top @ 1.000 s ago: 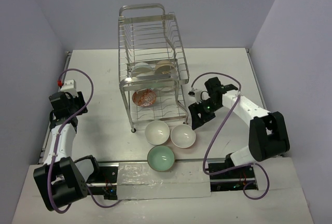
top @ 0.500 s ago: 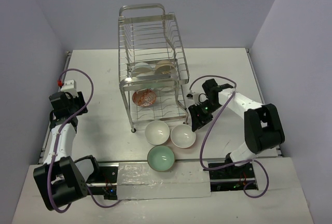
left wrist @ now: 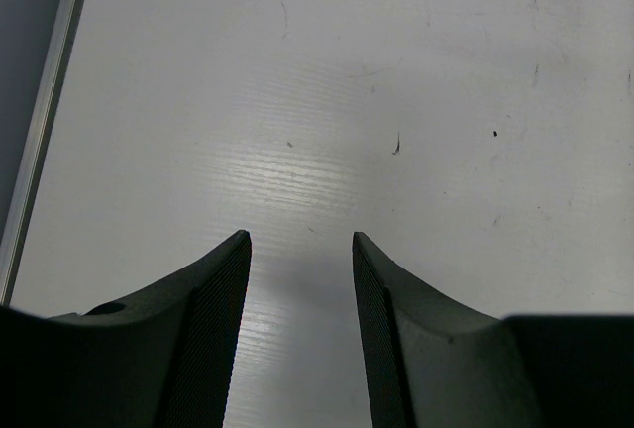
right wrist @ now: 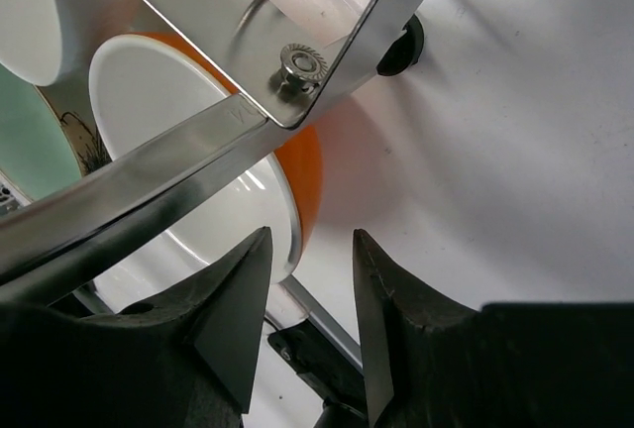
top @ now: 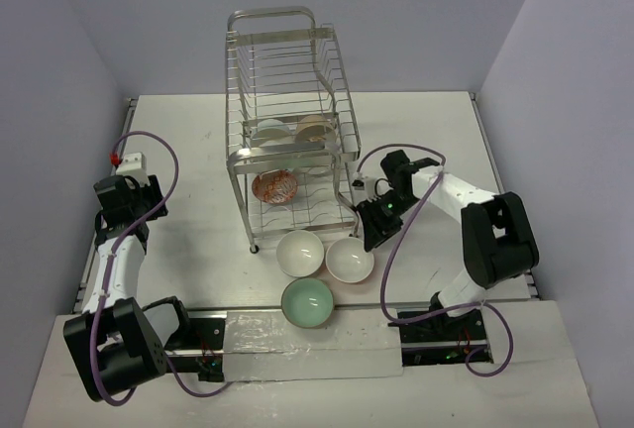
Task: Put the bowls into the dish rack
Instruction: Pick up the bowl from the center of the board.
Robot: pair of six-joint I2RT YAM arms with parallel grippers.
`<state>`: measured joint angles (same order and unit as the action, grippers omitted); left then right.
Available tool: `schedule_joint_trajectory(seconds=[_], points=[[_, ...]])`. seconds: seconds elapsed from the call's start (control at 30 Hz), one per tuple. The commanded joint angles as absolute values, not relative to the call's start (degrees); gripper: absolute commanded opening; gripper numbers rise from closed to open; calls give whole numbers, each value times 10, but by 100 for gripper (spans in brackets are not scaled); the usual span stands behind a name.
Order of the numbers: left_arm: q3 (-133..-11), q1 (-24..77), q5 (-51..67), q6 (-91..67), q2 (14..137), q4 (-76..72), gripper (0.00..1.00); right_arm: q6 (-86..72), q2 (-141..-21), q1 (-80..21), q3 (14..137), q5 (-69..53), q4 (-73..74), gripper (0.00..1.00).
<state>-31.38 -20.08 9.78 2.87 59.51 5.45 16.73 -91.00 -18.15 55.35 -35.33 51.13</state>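
Note:
Three bowls sit on the table in front of the dish rack [top: 287,71]: a white one [top: 300,253], a mint one [top: 307,303], and one that is white inside and orange outside [top: 350,261]. An orange-red patterned bowl [top: 275,187] and two pale bowls [top: 269,133] stand inside the rack. My right gripper [top: 369,235] is low at the orange bowl's right edge. In the right wrist view its jaws [right wrist: 312,233] straddle that bowl's rim [right wrist: 302,165], open, with a gap on the outer side. My left gripper [left wrist: 300,236] is open over bare table.
The rack's lower frame bar [right wrist: 198,141] and its black foot [right wrist: 401,47] lie just ahead of my right fingers. The mint bowl [right wrist: 30,141] shows behind the bar. My left arm [top: 127,198] is near the table's left edge [left wrist: 40,131].
My right gripper has shifted a little left toward the orange-sided bowl, and its jaws have narrowed around the rim. The left arm and the bowls have not moved.

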Motion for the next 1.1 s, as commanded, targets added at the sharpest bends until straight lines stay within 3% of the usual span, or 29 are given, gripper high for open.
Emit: schedule_joint_trajectory(seconds=[0.0,0.37,0.57,0.6,0.63,1.07], points=[[-328,-205,103,33,596,47,50,172,-922,-201,571,-367,523,45],[-330,-205,103,34,600,48,50,179,-939,-208,574,-379,534,34],[-330,-206,102,35,601,48,50,181,-933,-209,576,-378,536,13],[-331,-206,102,35,602,49,50,183,-930,-209,577,-377,537,2],[-331,-206,102,35,603,49,50,185,-930,-209,578,-378,539,0],[-332,-205,98,35,604,50,49,206,-865,-198,587,-354,570,0]])
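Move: The white bowl I want, orange outside, has its middle about 6 cm to my right hand's left and 4 cm back, some 3 cm lower; its near rim is already between my open fingers. The rack's near right foot is roughly 3 cm ahead and 4 cm left, the other white bowl 17 cm left and 2 cm back, the green bowl 15 cm left and 13 cm back. From my left hand the bowl lies about 44 cm right and 15 cm back. I ease my right hand back about 1 cm along the bowl's right side, sinking slightly and drifting a touch left, then close the half-open fingers nearly shut so they pinch the bowl's wall at the rim, one finger inside and one outside. Gripping it, I just begin to ease upward by about half a centimetre. ##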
